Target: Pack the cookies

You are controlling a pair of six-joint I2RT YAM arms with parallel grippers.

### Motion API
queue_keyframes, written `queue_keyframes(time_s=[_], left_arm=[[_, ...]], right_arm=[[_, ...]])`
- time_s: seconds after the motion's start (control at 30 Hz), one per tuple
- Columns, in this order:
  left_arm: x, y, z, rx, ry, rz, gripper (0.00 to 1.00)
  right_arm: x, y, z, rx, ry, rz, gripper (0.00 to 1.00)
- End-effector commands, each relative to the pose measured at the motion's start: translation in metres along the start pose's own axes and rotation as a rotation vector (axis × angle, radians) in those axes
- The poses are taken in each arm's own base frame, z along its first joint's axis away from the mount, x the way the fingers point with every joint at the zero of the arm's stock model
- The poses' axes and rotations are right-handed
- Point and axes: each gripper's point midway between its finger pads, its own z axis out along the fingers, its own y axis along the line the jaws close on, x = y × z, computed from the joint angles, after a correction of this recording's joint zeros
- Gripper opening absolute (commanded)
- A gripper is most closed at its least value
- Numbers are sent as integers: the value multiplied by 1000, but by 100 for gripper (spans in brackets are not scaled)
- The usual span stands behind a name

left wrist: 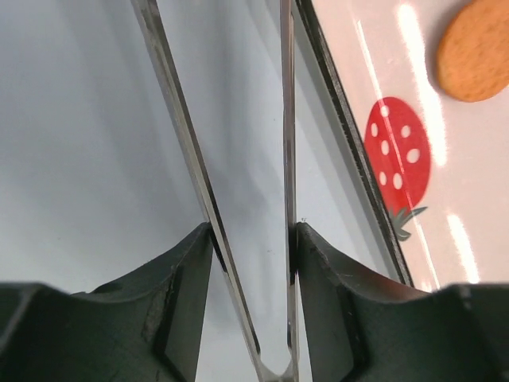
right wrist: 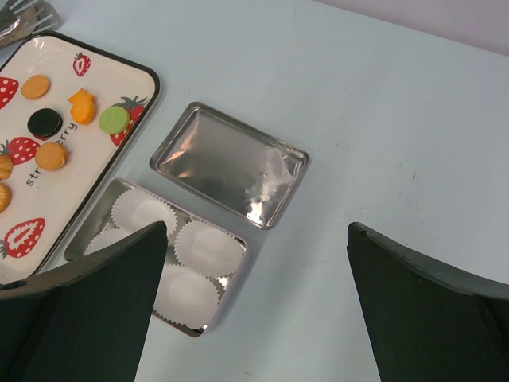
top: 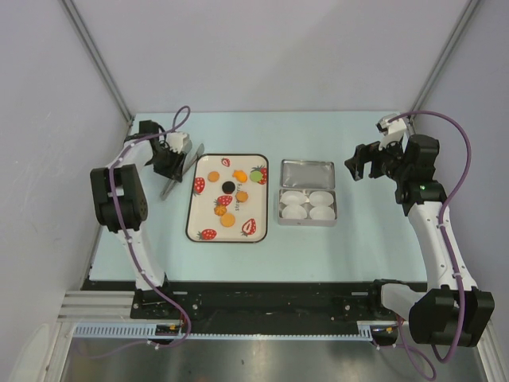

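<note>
Round orange cookies [top: 213, 176] and one black cookie [top: 228, 187] lie on the strawberry-print tray [top: 193, 219]. In the right wrist view the black cookie [right wrist: 44, 123] sits among orange cookies [right wrist: 50, 156]. My left gripper [top: 171, 155] is at the tray's far left corner, shut on the metal tongs [top: 179, 175]. Up close, its fingers [left wrist: 183, 278] press both arms of the tongs [left wrist: 184, 131], with one orange cookie [left wrist: 475, 49] ahead on the tray [left wrist: 374, 72]. My right gripper [top: 362, 163] hangs open above the table, right of the tin; nothing is between its fingers [right wrist: 95, 278].
An open tin [top: 278, 208] holding white paper cups [top: 295, 196] stands right of the tray, with its lid [top: 308, 173] lying just behind it. A green round piece [right wrist: 114, 119] and an orange fish-shaped piece [right wrist: 82, 106] also lie on the tray.
</note>
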Motion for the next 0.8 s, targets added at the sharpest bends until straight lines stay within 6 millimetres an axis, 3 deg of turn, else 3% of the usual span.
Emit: queue_keyframes(time_s=[0.0,0.33,0.5,0.77], left_arm=[[-38,-11,-40,1,-153,-19,50],[-48,-5,-60,-64,-192,-45,49],[-57,-3,-80,-105,-230,-42,49],[-68,-16,-105,-98,-308,-64,48]], right_arm=[[-9,1,-3,3,-32,-34,100],[-11,2,-4,2,-37,-36,100],[-11,2,-4,2,-39,-37,100],[-12,3,-5,1,-40,-36,100]])
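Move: The left hand already holds the tongs low, their open ends reaching ahead and to the right. The nearest cookie, the flat round orange one on the tray, lies about 12 cm to its right, 1 cm ahead and 2 cm lower; the black cookie is about 17 cm right and 3 cm back, the star-topped orange one 20 cm right and 1 cm ahead. From the idle right hand the flat orange cookie is roughly 40 cm left, 9 cm ahead and 25 cm below. Almost straight up, by about 9 cm, the left hand raises the tongs off to the left side of the cookie tray, easing off halfway and then climbing faster. The wrist tips the fingers some 10 degrees outward, more towards forward, while they keep their half-open hold on the tongs' two legs. ##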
